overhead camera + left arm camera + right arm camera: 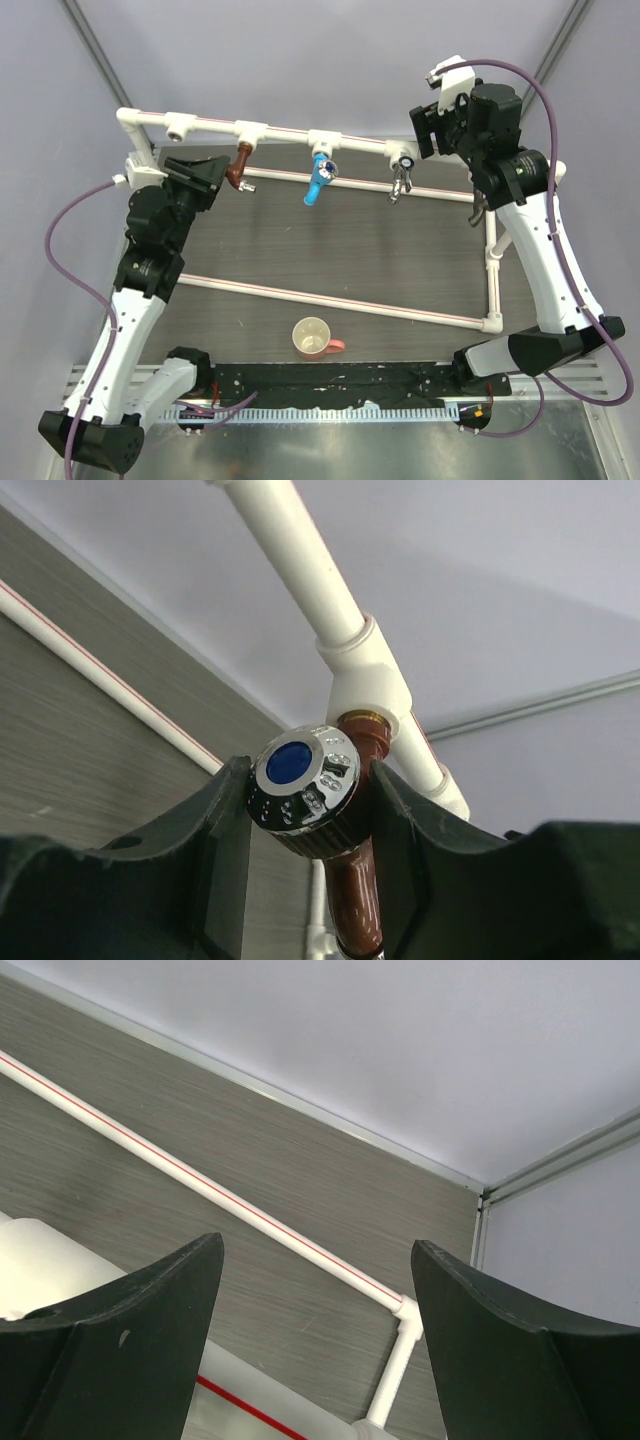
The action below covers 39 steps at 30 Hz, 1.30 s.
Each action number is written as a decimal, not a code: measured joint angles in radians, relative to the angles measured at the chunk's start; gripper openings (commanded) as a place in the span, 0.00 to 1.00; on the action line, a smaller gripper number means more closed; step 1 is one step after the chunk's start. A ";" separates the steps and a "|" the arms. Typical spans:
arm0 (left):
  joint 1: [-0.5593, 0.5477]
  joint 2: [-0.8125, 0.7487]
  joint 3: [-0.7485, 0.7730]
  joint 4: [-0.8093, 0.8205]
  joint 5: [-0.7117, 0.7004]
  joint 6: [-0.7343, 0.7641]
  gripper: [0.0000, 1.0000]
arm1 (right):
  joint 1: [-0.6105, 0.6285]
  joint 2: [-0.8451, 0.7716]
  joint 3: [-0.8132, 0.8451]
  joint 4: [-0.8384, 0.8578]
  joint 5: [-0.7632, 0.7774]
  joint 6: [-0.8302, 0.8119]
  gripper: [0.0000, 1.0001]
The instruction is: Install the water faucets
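Observation:
The copper-coloured water faucet [240,168] hangs from a white tee socket [365,675] on the far pipe, its brown spout [358,900] pointing down. My left gripper [310,780] is shut on that faucet's chrome knob [300,785], which has a blue centre, with one finger pressing each side. In the top view the left gripper [222,178] sits just left of the faucet. A blue faucet [320,178] and a chrome faucet [402,178] hang further right on the same pipe. My right gripper [425,132] hovers open by the frame's far right corner, and the right gripper [317,1250] holds nothing.
The white pipe frame [340,302] lies on the dark wood-grain table. One tee socket [178,127] at the far left holds no faucet. A cream cup [313,338] with a pink handle stands near the front. Grey walls close in on both sides.

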 measured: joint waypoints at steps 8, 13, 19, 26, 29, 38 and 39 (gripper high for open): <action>-0.204 0.077 0.188 -0.132 -0.257 0.531 0.03 | 0.000 0.000 0.000 0.003 0.015 -0.005 0.82; -0.384 0.148 0.281 -0.174 -0.500 0.866 0.03 | 0.000 0.000 0.000 0.001 0.016 -0.006 0.82; -0.599 0.260 0.353 -0.164 -0.803 1.285 0.04 | 0.000 -0.001 0.000 -0.005 0.019 -0.008 0.83; -0.733 0.359 0.382 -0.112 -1.017 1.590 0.19 | 0.000 -0.001 0.000 -0.010 0.023 -0.011 0.83; -0.745 0.356 0.382 -0.110 -1.015 1.611 0.37 | 0.000 -0.003 0.000 -0.012 0.023 -0.012 0.83; -0.833 0.290 0.339 -0.124 -0.728 1.479 1.00 | 0.000 0.000 0.000 -0.005 0.013 -0.010 0.83; -0.835 0.277 0.330 -0.125 -0.715 1.464 1.00 | 0.000 0.000 0.000 -0.008 0.014 -0.008 0.83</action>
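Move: The left hand already grips the brown faucet; its tee is about 5 cm ahead, 3 cm right and 3 cm above. On the same pipe, the empty tee is some 6 cm ahead, 11 cm left and 4 cm above, and the blue faucet about 1 cm ahead, level and 18 cm right. From the idle right hand, the brown faucet's tee is roughly level front to back, 38 cm left and 5 cm below. Left hand rolls the gripped brown faucet about 95 degrees clockwise seen from behind, opens and withdraws some 6 cm rightward. ##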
